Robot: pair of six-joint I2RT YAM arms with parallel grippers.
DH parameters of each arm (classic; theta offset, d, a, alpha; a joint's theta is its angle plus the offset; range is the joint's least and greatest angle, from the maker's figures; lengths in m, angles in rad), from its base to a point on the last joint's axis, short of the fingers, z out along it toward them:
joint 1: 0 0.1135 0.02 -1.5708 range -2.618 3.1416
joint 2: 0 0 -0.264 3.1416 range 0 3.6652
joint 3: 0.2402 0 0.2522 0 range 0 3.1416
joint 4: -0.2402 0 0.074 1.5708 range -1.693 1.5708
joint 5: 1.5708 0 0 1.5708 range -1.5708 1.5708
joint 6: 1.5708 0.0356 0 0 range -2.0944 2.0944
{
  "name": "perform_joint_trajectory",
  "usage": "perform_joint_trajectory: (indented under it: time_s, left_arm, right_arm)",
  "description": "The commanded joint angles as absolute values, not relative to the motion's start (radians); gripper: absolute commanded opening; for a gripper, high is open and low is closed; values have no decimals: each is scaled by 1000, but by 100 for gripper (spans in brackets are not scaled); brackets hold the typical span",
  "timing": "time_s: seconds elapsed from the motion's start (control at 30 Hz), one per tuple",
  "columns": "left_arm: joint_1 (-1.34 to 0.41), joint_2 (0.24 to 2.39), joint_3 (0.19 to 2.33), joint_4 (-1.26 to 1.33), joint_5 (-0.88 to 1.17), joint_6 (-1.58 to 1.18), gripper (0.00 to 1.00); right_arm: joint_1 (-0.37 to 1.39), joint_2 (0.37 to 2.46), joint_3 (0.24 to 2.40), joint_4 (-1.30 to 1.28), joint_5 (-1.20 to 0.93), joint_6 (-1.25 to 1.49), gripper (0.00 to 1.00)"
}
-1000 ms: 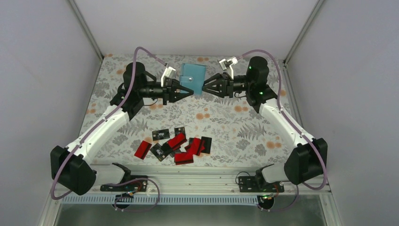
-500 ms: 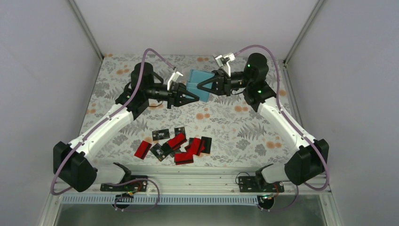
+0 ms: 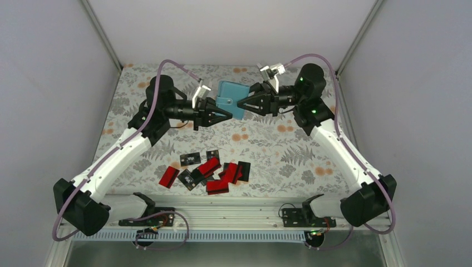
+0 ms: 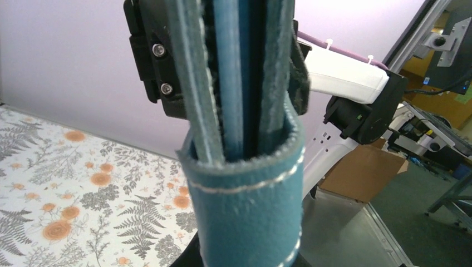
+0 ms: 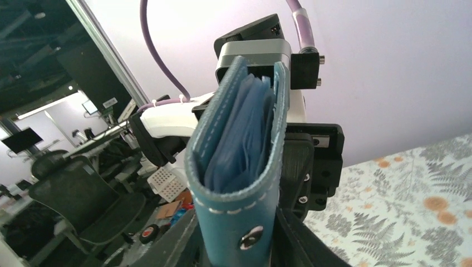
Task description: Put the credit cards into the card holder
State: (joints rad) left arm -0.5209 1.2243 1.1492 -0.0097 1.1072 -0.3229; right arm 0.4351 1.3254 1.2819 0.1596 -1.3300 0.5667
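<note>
The teal card holder hangs folded above the back of the table, pinched from both sides. My left gripper is shut on its lower left edge; in the left wrist view the card holder rises edge-on out of my left gripper. My right gripper meets it from the right. In the right wrist view the card holder, snap button facing me, sits between the fingers of my right gripper, which press on both faces. The credit cards, red and black, lie heaped near the front.
A floral cloth covers the table. Grey walls enclose it on three sides. A metal rail with both arm bases runs along the near edge. One red card lies left of the heap.
The card holder has shifted slightly forward, tilting between the two grippers. Both arms have moved a little with it.
</note>
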Motion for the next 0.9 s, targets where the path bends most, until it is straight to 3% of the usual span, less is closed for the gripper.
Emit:
perform_joint_trajectory:
  time_s: [0.0, 0.33, 0.43, 0.53, 0.7, 0.87]
  left_arm:
    - [-517, 1210, 1182, -10, 1101, -296, 2]
    - [-520, 1248, 1178, -4, 1132, -288, 3]
    - [-521, 1285, 1191, -76, 1089, -227, 7]
    - [-519, 1317, 1189, -152, 998, -163, 22]
    - [-508, 1305, 1121, -205, 823, -127, 62]
    - [-504, 1267, 1017, -253, 609, -105, 80]
  right_arm:
    - [429, 1287, 1276, 168, -1338, 564, 31]
    - [447, 1312, 1261, 152, -1335, 545, 6]
    - [449, 1347, 1270, 58, -1277, 491, 4]
    - [448, 1396, 1294, -70, -1161, 436, 4]
    - [439, 1443, 1286, -219, -910, 405, 4]
    - [439, 1464, 1213, -273, -704, 405, 4]
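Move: The card holder is up in the air between the hands: its middle lies about 4 cm ahead and 2 cm right of the left hand, level with it, and some 4 cm left and 1 cm ahead of the right hand. The card pile lies on the table roughly 38 cm below the left hand, some 4 cm back and 2 cm to its left. The right closes on the card holder, carrying it some 10 cm down and forward; the left opens and sinks alongside. ##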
